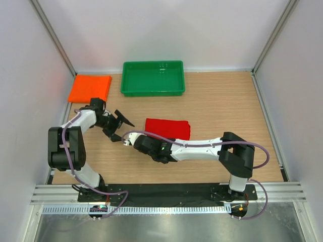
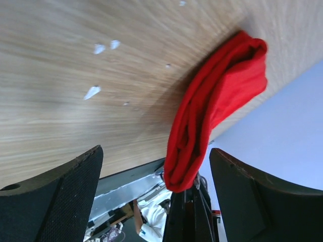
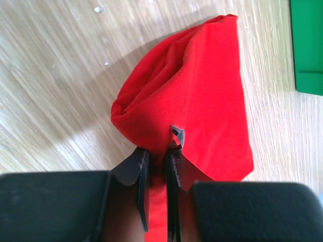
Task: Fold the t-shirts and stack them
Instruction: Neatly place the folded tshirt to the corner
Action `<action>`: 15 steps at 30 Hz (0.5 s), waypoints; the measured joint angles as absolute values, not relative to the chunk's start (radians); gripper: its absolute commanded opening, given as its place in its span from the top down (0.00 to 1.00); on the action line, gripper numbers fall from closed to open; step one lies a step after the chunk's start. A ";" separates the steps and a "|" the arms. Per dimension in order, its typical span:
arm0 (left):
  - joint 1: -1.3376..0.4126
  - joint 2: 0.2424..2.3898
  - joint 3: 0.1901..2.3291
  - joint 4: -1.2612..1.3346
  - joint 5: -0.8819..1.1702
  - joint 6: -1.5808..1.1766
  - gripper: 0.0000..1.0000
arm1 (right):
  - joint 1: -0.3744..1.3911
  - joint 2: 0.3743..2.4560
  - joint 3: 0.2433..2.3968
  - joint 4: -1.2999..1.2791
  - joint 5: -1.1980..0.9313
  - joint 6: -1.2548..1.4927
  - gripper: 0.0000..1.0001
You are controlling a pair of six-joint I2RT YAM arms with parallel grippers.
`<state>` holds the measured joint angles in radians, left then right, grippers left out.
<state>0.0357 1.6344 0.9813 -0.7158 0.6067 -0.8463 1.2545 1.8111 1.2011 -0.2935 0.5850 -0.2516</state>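
The red t-shirt [image 1: 168, 128] lies folded on the wooden table near the middle, a bunched roll in the left wrist view [image 2: 222, 96]. My right gripper [image 3: 157, 151] is shut on its near left edge, with red cloth pinched between the pads; from above it sits at the shirt's left corner [image 1: 145, 136]. My left gripper [image 1: 122, 128] hangs open just left of the red shirt, nothing between its fingers [image 2: 60, 196]. The orange t-shirt [image 1: 90, 88] lies folded flat at the back left.
A green plastic tray [image 1: 152, 77] stands at the back middle, its corner showing in the right wrist view [image 3: 308, 45]. White walls and metal posts close in the table on three sides. The two arms nearly meet left of centre.
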 measured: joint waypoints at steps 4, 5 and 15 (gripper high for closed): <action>0.006 1.657 0.981 -0.630 0.645 -0.911 0.11 | 1.233 1.785 1.194 -0.302 0.557 -0.252 0.99; -0.005 1.673 0.983 -0.609 0.651 -0.925 0.11 | 1.230 1.781 1.191 -0.304 0.551 -0.252 0.99; -0.182 1.835 1.026 -0.503 0.667 -1.028 0.10 | 1.213 1.720 1.177 -0.324 0.530 -0.242 0.99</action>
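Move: The red folded tshirt's middle lies some 20 cm to the right of the open left hand, straight across and about 5 cm below; its near edge is already pinched and raised by the right hand, the middle lying about 2 cm to the left and 5 cm ahead. From the left hand the orange tshirt is roughly 21 cm ahead and 16 cm left, the green bin 26 cm ahead and 14 cm right. Left hand, still open, sweeps 8 cm right and sinks 3 cm towards the tshirt; right keeps its pinch, rising slightly. ##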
